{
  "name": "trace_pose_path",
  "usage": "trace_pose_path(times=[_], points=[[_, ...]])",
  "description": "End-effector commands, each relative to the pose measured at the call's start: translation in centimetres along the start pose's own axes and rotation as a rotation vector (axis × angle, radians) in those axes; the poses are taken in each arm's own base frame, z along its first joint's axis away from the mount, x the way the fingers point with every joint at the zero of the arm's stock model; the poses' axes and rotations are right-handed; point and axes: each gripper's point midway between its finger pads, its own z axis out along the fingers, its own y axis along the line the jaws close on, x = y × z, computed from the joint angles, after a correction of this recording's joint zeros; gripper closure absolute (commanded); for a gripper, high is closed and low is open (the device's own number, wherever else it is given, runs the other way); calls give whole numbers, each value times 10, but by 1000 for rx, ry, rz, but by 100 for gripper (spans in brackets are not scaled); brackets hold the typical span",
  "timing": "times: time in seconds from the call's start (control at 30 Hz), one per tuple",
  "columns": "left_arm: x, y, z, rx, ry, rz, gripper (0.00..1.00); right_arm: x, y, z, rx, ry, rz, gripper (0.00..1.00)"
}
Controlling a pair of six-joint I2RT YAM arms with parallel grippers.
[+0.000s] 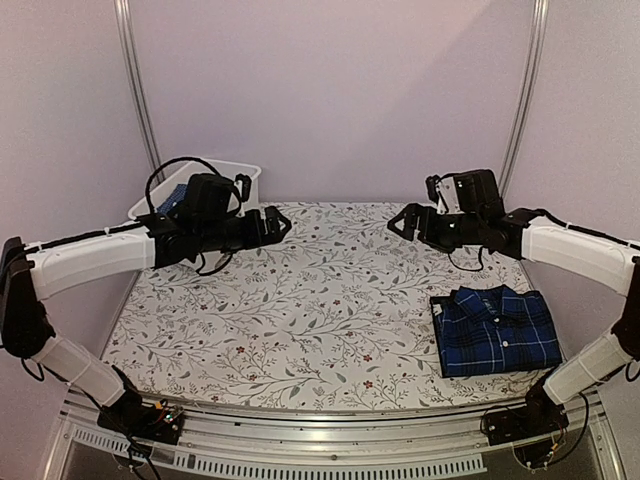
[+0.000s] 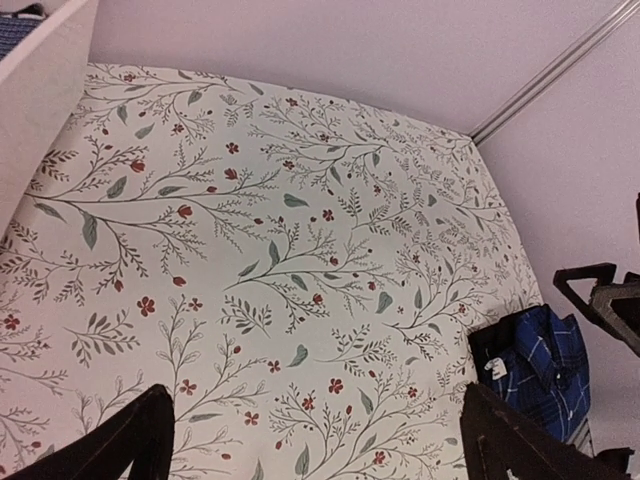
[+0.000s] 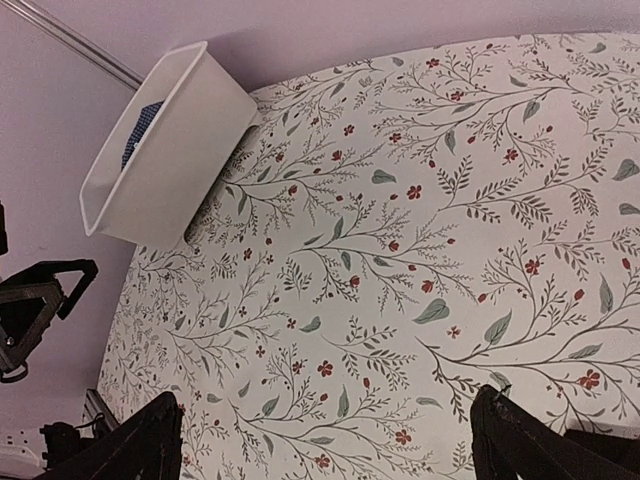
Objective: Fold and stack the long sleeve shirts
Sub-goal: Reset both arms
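Note:
A navy-and-blue plaid shirt (image 1: 497, 331) lies folded flat at the front right of the table, collar toward the back. A strip of black cloth (image 1: 438, 304) shows along its left edge, under it. The left wrist view catches the plaid shirt (image 2: 541, 366) at its right edge. My left gripper (image 1: 283, 222) hovers over the back left of the table, open and holding nothing. My right gripper (image 1: 395, 222) hovers over the back right, facing the left one, also open with nothing in it. In each wrist view only floral tablecloth lies between the fingertips (image 2: 135, 440) (image 3: 135, 445).
A white plastic bin (image 1: 238, 172) stands at the back left corner with some blue cloth (image 3: 141, 124) inside. The bin's wall (image 2: 42, 95) is close to my left gripper. Metal frame posts rise at both back corners.

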Motion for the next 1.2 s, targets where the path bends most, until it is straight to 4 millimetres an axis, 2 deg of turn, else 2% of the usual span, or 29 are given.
trace_pose_path(times=[0.0,0.17,0.33,0.57,0.87,1.17], points=[[-35,-15,-16,42,-98,66,0,-44,20,-25,-3,-169,-92,1],[-51,-22,-30,57,-158,105,0,-70,30,-60,-4,-326,-137,1],[-60,-23,-39,53,-196,133,0,-81,35,-86,4,-421,-175,1],[-65,-21,-49,42,-231,137,0,-94,24,-115,88,-538,-182,1],[-68,-19,-60,52,-280,128,0,-91,18,-133,120,-581,-205,1],[-67,-17,-60,54,-284,121,0,-83,17,-135,101,-573,-201,1]])
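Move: Both empty hands hang over the middle of the table. From the right hand the shirt stack, plaid shirt on top, lies about 25 cm to the right, some 15 cm nearer the base and 20 cm below. From the left hand that stack is roughly 58 cm to the right, 15 cm back and 20 cm down, while the white bin stands about 21 cm to the left, 14 cm ahead and 14 cm lower. Up and clear of the table go both arms towards their rest pose. The right rises about 13 cm, most of it early on, and swings some 8 cm to its right, its fingers tipping up about 30 degrees and turning clockwise. The left climbs more slowly and less far, drifts slightly left, and levels its fingers. Both grippers stay wide open and touch nothing. ##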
